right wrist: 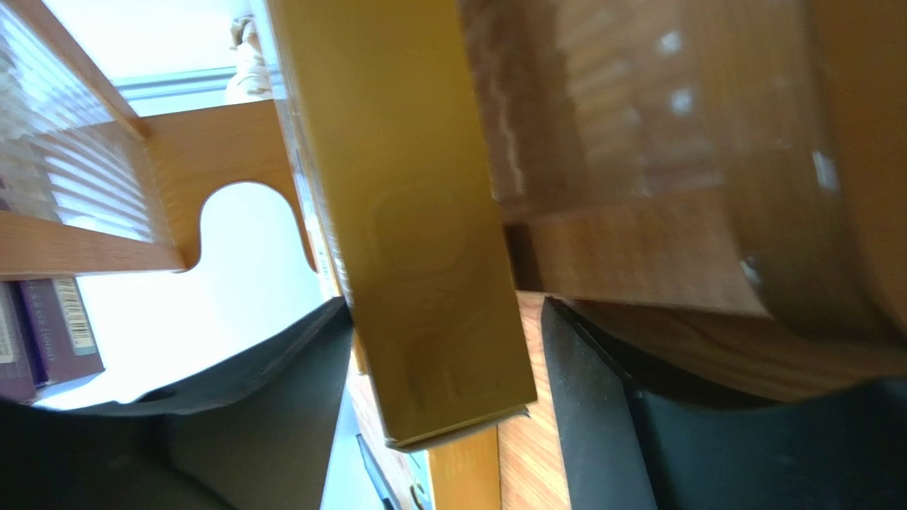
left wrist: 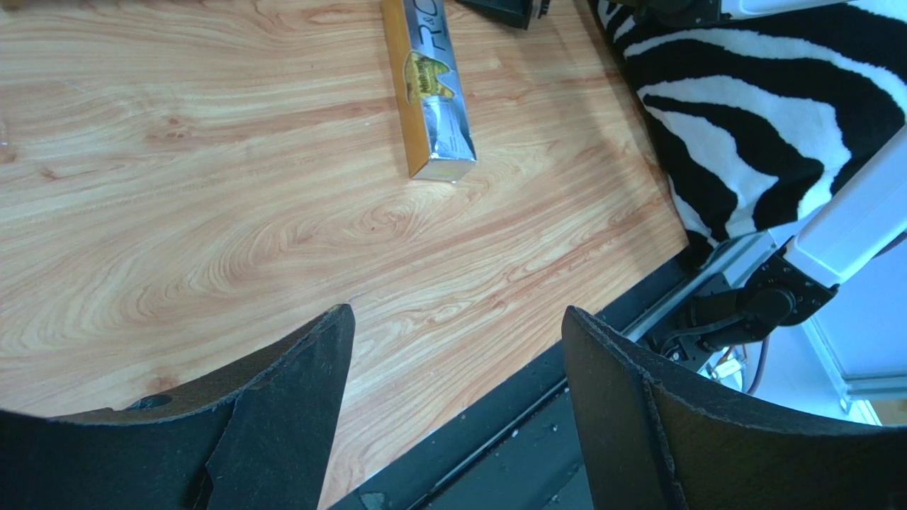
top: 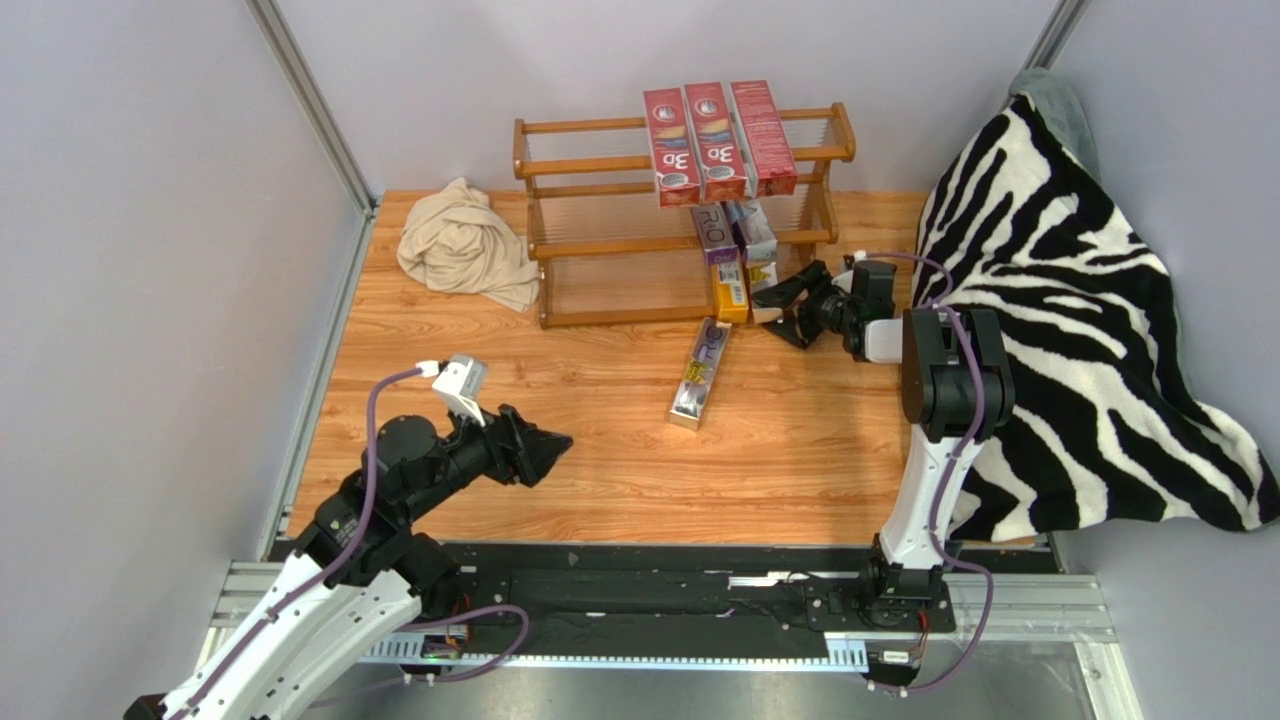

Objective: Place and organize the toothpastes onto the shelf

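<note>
Three red toothpastes [top: 718, 141] lie side by side on the top tier of the wooden shelf [top: 594, 165]. Silver and purple toothpastes [top: 724, 233] sit on the middle tier. An orange carton [top: 732, 291] rests at the bottom tier's front. My right gripper [top: 774, 305] is at the shelf's lower right. In the right wrist view a silver carton [right wrist: 405, 213] with a gold side stands between my right gripper's [right wrist: 445, 319] open fingers, with a gap on the right side. A silver carton [top: 702, 371] [left wrist: 431, 96] lies on the table. My left gripper [top: 549, 446] [left wrist: 458, 319] hovers open and empty near the table's front.
A crumpled beige cloth [top: 466, 248] lies left of the shelf. A zebra-striped blanket [top: 1082, 300] [left wrist: 767, 106] covers the right side. The table's front edge and a black rail [left wrist: 596, 425] lie under the left gripper. Shelf woodwork [right wrist: 639, 159] is close around the right gripper.
</note>
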`<state>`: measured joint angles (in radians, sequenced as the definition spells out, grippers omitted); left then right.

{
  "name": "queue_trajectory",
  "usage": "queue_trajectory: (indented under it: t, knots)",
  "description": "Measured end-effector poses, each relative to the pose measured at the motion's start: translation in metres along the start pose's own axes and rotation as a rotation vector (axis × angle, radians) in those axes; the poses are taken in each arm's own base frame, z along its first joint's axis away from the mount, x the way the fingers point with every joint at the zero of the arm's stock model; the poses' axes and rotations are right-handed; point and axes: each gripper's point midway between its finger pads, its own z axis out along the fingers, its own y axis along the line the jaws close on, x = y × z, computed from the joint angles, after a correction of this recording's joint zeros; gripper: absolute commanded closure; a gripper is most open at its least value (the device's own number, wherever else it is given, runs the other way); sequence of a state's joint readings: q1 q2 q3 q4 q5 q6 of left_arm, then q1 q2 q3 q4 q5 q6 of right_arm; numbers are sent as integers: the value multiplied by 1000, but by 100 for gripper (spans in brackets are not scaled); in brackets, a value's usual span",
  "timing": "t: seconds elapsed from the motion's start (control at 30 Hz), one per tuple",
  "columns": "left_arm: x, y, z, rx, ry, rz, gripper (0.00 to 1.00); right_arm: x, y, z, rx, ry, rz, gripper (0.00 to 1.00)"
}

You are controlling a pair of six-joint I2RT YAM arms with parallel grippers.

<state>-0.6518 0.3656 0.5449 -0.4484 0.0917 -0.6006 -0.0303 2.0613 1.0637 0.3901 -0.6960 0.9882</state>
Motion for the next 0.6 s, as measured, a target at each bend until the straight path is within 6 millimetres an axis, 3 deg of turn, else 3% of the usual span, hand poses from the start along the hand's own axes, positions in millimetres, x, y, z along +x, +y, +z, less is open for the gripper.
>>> queue_trajectory:
  t: [0.27,0.6]
  knots:
    - [6,4,0,-6,10,-9,20,3,-3,-3,24,4,-3,12]
    - [16,9,2,-14,26,-23,19,21,-5,-17,3,10,-15,8]
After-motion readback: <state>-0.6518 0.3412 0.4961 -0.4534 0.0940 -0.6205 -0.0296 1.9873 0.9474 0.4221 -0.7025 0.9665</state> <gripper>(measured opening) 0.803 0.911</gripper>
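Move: Some 10 cm back from the right hand, 8 cm to its left and 3 cm below lies the loose silver toothpaste on the table, still to be shelved. The just-placed toothpaste runs outward from between its fingers, its middle about 6 cm ahead and 1 cm left; the yellow toothpaste stands 5 cm left and 5 cm ahead. From the left hand the silver toothpaste is roughly 21 cm ahead, 19 cm right and 18 cm lower. Opening further, the right fingers, already loosened, spread from about two thirds to nearly fully wide on either side of the just-placed toothpaste's near end. The hand backs away from the bottom shelf by some 3 cm, slowly at first and then faster, staying low and hardly turning, clear of that box. The idle left hand sinks about 2 cm. ##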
